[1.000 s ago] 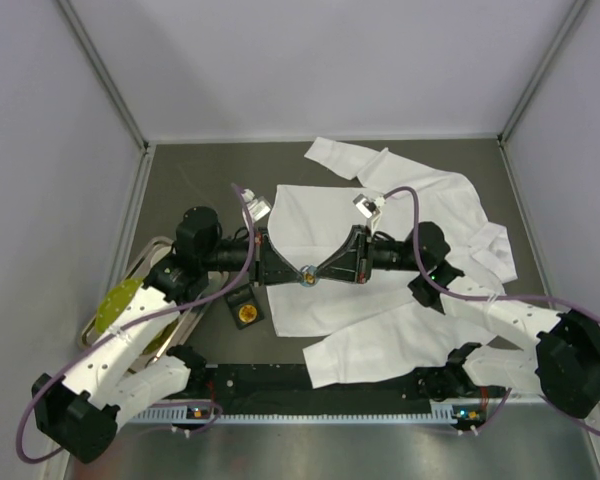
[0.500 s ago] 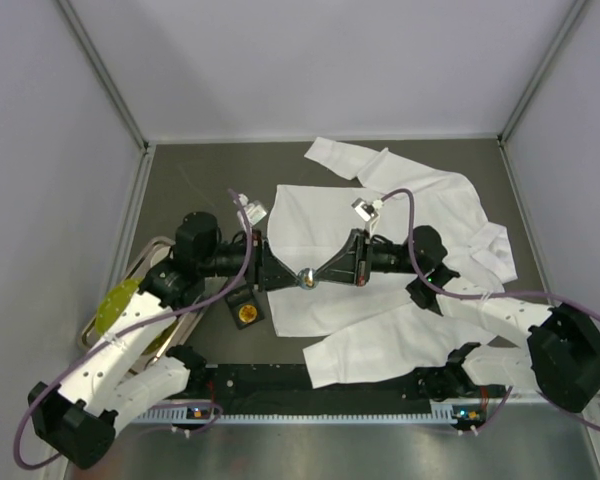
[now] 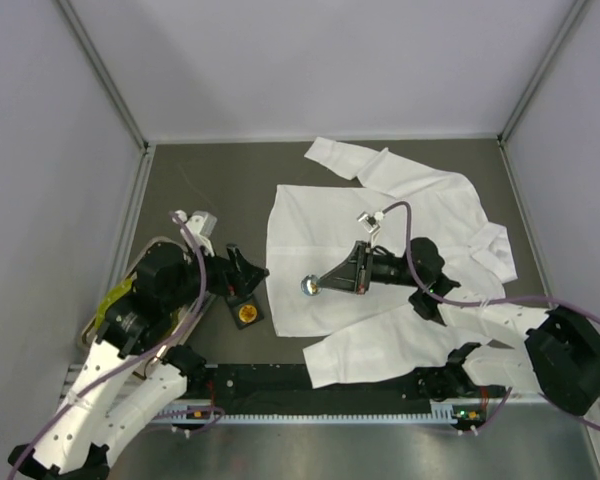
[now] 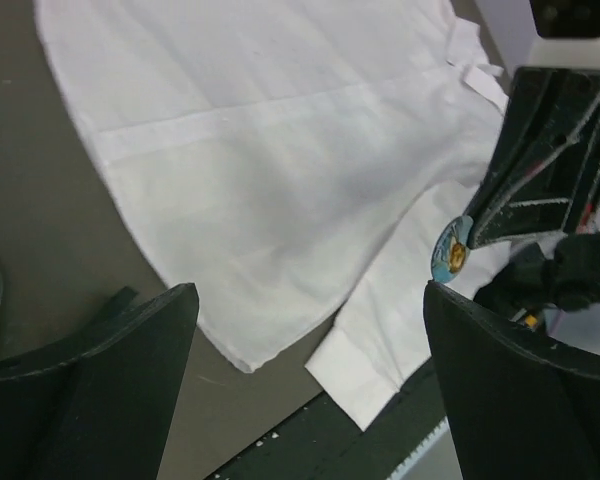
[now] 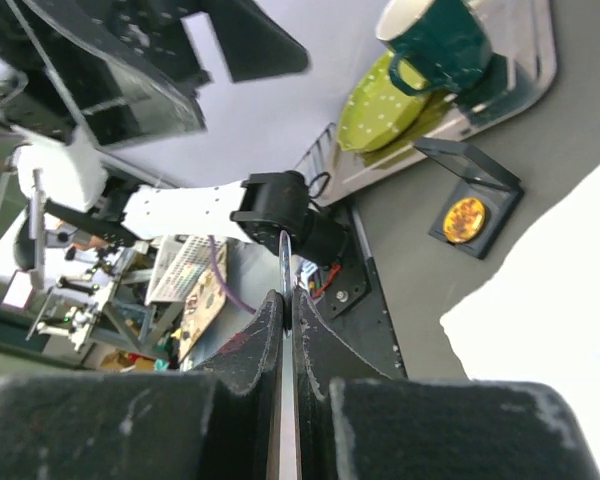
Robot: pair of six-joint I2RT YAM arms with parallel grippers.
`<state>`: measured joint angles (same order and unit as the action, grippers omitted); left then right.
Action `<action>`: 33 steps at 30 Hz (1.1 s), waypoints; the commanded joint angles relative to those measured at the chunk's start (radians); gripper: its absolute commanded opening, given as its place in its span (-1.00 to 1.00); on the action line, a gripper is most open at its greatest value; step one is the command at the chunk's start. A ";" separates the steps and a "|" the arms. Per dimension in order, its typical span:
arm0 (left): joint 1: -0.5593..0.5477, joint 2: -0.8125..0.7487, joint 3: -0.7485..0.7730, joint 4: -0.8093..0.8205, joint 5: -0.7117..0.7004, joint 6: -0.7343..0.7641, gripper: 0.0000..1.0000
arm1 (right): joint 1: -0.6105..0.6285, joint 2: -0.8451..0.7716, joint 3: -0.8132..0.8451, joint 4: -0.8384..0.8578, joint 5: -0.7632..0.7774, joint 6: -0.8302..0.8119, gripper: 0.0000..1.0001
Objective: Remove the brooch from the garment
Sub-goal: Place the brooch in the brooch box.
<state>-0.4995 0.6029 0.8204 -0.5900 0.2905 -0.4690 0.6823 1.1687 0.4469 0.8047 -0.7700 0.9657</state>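
Note:
The garment (image 3: 380, 240) is a large white shirt spread flat on the dark table, also filling the left wrist view (image 4: 280, 150). The brooch (image 3: 308, 285) is a small round blue and gold disc, pinched at the tip of my right gripper (image 3: 314, 284) above the shirt's lower left part. The brooch (image 4: 452, 250) shows face-on in the left wrist view and edge-on (image 5: 285, 265) in the right wrist view, with no cloth on it. My right gripper (image 5: 286, 300) is shut on it. My left gripper (image 3: 242, 274) stands open and empty left of the shirt, its jaws (image 4: 310, 295) wide apart.
A small open black box with a gold disc (image 3: 246, 313) lies by the shirt's left hem, under my left gripper. A metal tray (image 3: 158, 243) at the left holds a green dotted plate (image 5: 385, 100) and a dark green mug (image 5: 440, 40). A black rail (image 3: 260, 380) runs along the near edge.
My left gripper has opened, let go of the brooch and drawn back to the left. My right gripper stays shut on the brooch and has shifted slightly toward the near edge.

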 commanded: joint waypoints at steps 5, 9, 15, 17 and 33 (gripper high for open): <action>-0.001 -0.113 0.080 -0.134 -0.382 -0.026 0.98 | 0.144 0.184 -0.025 0.149 0.182 -0.036 -1.00; -0.001 -0.144 0.076 -0.111 -0.386 -0.008 0.98 | 0.209 0.428 0.022 0.391 0.216 0.037 -1.00; -0.001 -0.140 0.071 -0.088 -0.393 0.030 0.98 | 0.287 0.715 0.173 0.519 0.283 0.091 -1.00; -0.001 -0.131 0.075 -0.088 -0.390 0.038 0.98 | 0.316 0.704 0.217 0.431 0.328 0.033 -1.00; -0.001 -0.149 0.059 -0.088 -0.392 0.047 0.98 | 0.364 0.807 0.363 0.234 0.365 0.011 -1.00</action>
<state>-0.4992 0.4641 0.8661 -0.7151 -0.0956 -0.4389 1.0248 1.9678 0.7498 1.0477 -0.4194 1.0138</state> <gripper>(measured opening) 0.987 0.014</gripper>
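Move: My right hand already holds the round brooch. The open brooch box lies about 19 cm to this hand's left, 4 cm ahead and some 22 cm below. The green mug stands about 16 cm left of the box and 6 cm farther out. The metal tray's middle is about 22 cm left of the box, nearly level with it. From my left hand, open and empty, the box is about 5 cm left, level fore and aft, and some 24 cm below. With the brooch kept pinched, I sink my right hand and carry it left towards the brooch box, about 15 cm across and 14 cm down. I lift a couple of centimetres near the box before dipping again, fingertips tilting some 10 degrees down. My left hand, still wide open, swings about 7 cm left, turning 20 degrees counter-clockwise, then waits. ##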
